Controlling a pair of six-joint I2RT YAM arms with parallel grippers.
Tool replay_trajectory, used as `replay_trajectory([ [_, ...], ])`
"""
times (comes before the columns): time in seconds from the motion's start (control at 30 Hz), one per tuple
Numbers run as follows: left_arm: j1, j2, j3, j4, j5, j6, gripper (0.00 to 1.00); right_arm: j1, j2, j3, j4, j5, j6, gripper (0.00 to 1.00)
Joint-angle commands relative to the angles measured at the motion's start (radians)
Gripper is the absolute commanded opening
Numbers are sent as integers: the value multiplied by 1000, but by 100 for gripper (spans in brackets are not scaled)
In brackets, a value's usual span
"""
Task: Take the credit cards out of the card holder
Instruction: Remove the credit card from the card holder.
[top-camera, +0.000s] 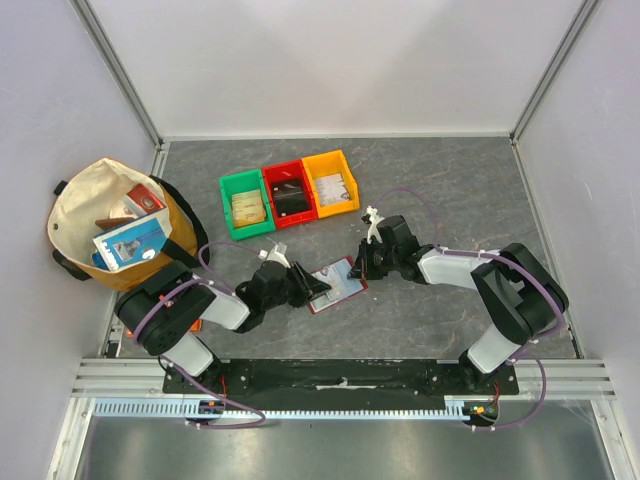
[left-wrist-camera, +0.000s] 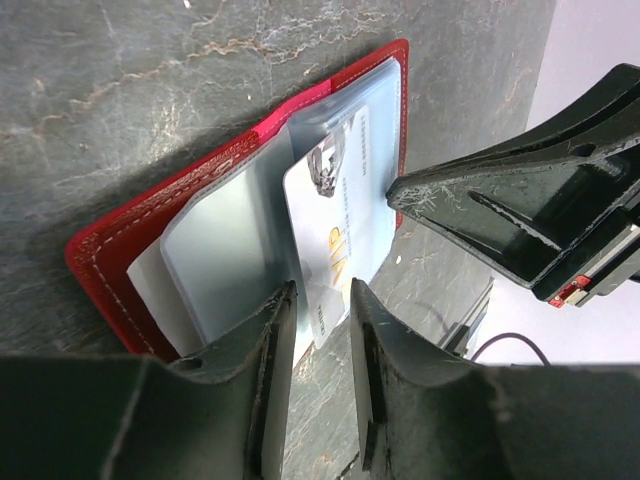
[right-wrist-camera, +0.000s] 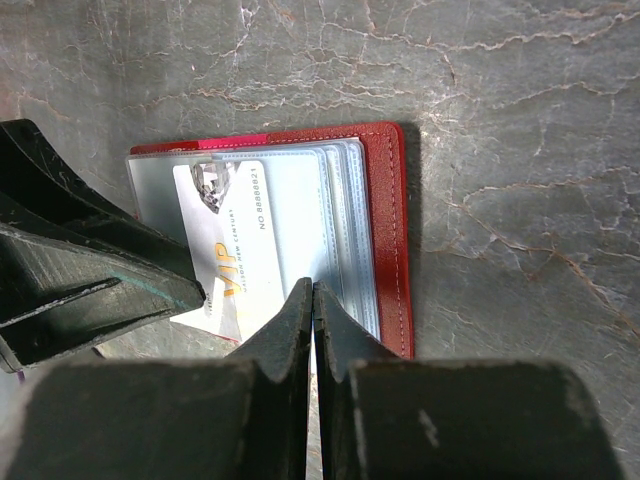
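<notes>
The dark-red card holder (top-camera: 336, 286) lies open on the grey table between my two grippers, its red cover (left-wrist-camera: 125, 245) (right-wrist-camera: 386, 215) down and its clear sleeves up. A white credit card (left-wrist-camera: 335, 225) (right-wrist-camera: 236, 245) printed "VIP" sticks partway out of a sleeve toward my left gripper. My left gripper (left-wrist-camera: 320, 305) (top-camera: 314, 284) is open a little, and the card's near edge lies at its fingertips, not pinched. My right gripper (right-wrist-camera: 313, 290) (top-camera: 358, 268) is shut, its tips on the sleeves' edge at the opposite side. Whether a sleeve is pinched I cannot tell.
Green (top-camera: 244, 205), red (top-camera: 290, 193) and yellow (top-camera: 333, 183) bins stand in a row behind the card holder, each with flat items inside. A cream and orange bag (top-camera: 80, 215) full of packets sits at the far left by the wall.
</notes>
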Motion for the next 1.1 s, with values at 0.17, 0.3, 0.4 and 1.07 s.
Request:
replay_trajectory([
  [0.17, 12, 85, 16, 32, -39, -23, 33, -4, 47, -37, -104, 59, -30, 6],
  [0.3, 12, 80, -27, 83, -54, -49, 9, -4, 42, -41, -104, 66, -32, 6],
  [0.4, 15, 44, -58, 74, -59, -49, 3, -4, 41, -42, -104, 69, -32, 6],
  [1.07, 25, -358, -99, -388, -85, 95, 2, -4, -54, -25, -115, 63, -40, 15],
])
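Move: The credit card lies just off the left fingertips, about 2 cm ahead, 1 cm to the right and 1 cm below, its near end at the slightly open fingers. The card holder's middle is some 2 cm ahead and 3 cm right of that hand; the red box stands about 20 cm ahead and 8 cm left, the yellow box 23 cm ahead and 1 cm right. From the right hand, the card is roughly 4 cm left, 2 cm back and 1 cm lower. The credit card's near edge is pinched as the left fingers, already parted a little, shut on it; the left hand then draws it left and back, about 4 cm in all, out across the card holder's left part and barely rising. The right hand stays put with its nearly closed fingertips down on the clear sleeve. ##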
